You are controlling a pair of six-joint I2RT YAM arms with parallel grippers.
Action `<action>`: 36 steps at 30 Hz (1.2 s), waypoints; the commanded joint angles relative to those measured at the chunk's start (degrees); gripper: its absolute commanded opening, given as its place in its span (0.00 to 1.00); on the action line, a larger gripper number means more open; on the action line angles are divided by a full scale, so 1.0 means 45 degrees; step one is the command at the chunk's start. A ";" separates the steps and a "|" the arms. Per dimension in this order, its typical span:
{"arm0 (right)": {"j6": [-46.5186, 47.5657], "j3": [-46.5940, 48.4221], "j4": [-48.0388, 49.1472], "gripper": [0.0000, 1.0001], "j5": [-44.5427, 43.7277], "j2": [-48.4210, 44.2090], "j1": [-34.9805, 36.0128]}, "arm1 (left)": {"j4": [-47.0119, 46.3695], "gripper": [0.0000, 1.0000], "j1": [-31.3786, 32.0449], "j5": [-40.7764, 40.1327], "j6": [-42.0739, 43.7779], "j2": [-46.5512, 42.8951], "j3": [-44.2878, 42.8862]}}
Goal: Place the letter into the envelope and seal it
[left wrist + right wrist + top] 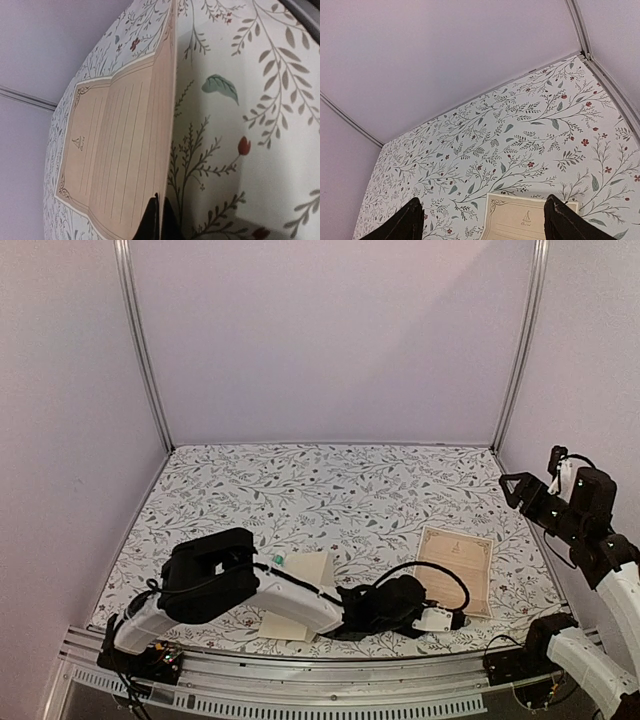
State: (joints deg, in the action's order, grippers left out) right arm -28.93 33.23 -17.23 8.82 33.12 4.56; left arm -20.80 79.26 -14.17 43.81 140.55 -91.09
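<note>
The tan letter (455,565) with its dark border lies on the floral tablecloth at the right. My left gripper (456,620) reaches across to its near edge. In the left wrist view the black fingers (151,222) are shut on the lifted edge of the letter (115,150). The cream envelope (305,572) lies left of centre, partly under my left arm. My right gripper (522,490) hangs raised at the right side, open and holding nothing; its wrist view shows the top of the letter (530,222) between its wide-spread fingers (410,222).
A small green object (279,560) sits at the envelope's upper left corner. Pale walls with metal rails (145,350) close in the table on three sides. A metal rail (300,680) runs along the near edge by the arm bases.
</note>
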 commanded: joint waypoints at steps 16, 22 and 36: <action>-0.0962 -0.1935 0.2021 0.99 0.3964 0.0486 0.0970 | -0.7540 0.00 -0.1361 -0.3787 -0.0345 -0.5465 0.8423; -0.2390 -0.2711 0.3609 0.99 0.3720 0.2076 0.2771 | -0.8196 0.00 -0.1432 -0.3399 -0.0672 -0.5857 0.9624; -0.4705 -0.3018 0.7155 0.99 0.4572 0.7295 0.4033 | -0.6759 0.00 -0.1541 -0.1896 -0.0934 -0.5812 0.9538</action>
State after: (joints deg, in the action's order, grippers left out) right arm -46.83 18.50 8.29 27.38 61.58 20.93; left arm -52.36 73.08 -25.12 40.42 114.08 -46.85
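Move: The left hand already pinches the letter by its near edge, with the sheet's middle about 10 cm ahead and 2 cm to its left. The envelope lies some 33 cm to this hand's left and 8 cm farther out, with the glue stick about 38 cm left and 15 cm ahead. From the open right hand the letter's middle is roughly 22 cm below, 7 cm left and 5 cm back; the envelope is some 38 cm left, 7 cm back and just as far below. Keeping the letter's near edge shut in its fingers, the left hand sweeps it about 16 cm left towards the envelope, rising some 7 cm and going a little forward while swinging roughly 20 degrees counter-clockwise, then all but stops. The right hand, fingers staying wide open, first slides left and then drops steeply, about 13 cm left and 15 cm down in all, tipping its fingers down and turning counter-clockwise until they come close to the letter's right side, with no grip on it yet. ##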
